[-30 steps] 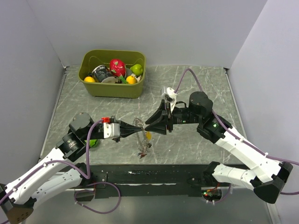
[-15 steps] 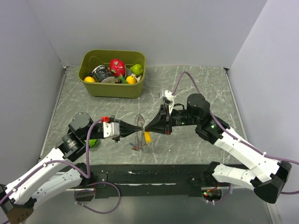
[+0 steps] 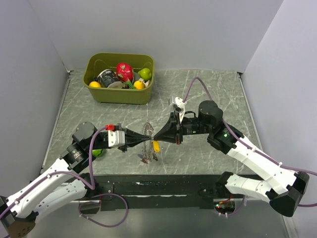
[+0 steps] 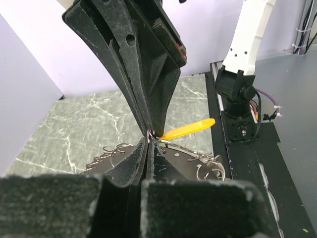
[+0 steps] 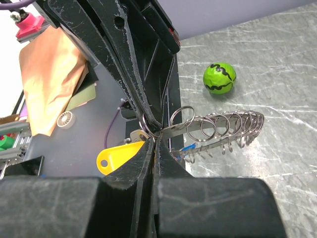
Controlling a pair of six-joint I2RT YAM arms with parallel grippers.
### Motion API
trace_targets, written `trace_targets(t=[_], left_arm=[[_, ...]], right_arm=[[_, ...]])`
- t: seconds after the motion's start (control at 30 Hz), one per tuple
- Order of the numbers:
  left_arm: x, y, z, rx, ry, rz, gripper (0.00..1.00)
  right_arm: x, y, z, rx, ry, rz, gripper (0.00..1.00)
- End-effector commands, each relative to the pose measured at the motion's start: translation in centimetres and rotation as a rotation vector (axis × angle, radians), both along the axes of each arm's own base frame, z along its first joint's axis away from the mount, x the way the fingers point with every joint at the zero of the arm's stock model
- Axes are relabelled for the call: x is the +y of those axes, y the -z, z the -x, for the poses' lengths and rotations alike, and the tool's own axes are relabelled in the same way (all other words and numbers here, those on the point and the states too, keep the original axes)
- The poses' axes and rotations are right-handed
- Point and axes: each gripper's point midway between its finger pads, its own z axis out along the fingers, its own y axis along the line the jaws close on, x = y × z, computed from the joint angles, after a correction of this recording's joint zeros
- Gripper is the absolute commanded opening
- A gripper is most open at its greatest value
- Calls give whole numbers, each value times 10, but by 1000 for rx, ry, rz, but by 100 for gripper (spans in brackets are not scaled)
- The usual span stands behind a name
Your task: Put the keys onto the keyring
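Note:
The keyring [image 3: 147, 148] hangs above the table between my two grippers, a thin metal band strung with several split rings [image 5: 224, 124] and a small blue tag [image 5: 187, 147]. My left gripper [image 3: 148, 136] is shut on one end of it, its tips [image 4: 150, 145] pinching the wire. My right gripper [image 3: 155, 136] meets it tip to tip and is shut on the same end [image 5: 155, 140]. A yellow-headed key [image 5: 118, 156] dangles just under the pinch point [image 4: 190, 129]. A metal key shows behind it.
A green bin [image 3: 119, 95] of toy fruit and cups stands at the back left. A green ball [image 5: 219, 78] lies on the marble table beside the left arm [image 3: 98, 151]. The black rail [image 3: 163, 186] runs along the near edge.
My right gripper has shut at the keyring's held end, against the left gripper's tips. The keyring has swung a little.

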Motion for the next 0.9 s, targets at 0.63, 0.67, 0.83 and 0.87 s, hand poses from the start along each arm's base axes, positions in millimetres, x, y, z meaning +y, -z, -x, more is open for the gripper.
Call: trace_targets(t=[0.63,0.67,0.83,0.87], left_arm=[[4,-42,19,-117,70,126,1],[4,-42,19,-115,71,124,1],[1,-40,17,-111,81,121,1],[1,-40,17,-111,81,120,1]], right_arm=[[-25,-51,9,-176,73,-96,61],[-25,-53,11,-179,67,-103,62],[-16,-60,16,-165,1,-117,62],[-13,-60,16,-161,-7,-112,61]])
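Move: My two sets of shut fingertips all but meet, with a small metal loop between them. From my right fingertips the yellow key sticks back towards my base, its middle some 3 cm back, level left-right and about 1 cm below. The keyring's big band hangs with its middle about 1 cm back, 1 cm left and 5 cm below them. From my left hand the yellow key lies some 3 cm back, 1 cm right and 1 cm below. I hold both pinches a moment longer, then spread my right fingers well open at the small loop and let go. With them open I draw my right hand off to the right about 2 cm, then up some 3.5 cm and slightly back, clear of the yellow key. My left hand keeps its pinch on the keyring side, easing up and back only about a centimetre. ##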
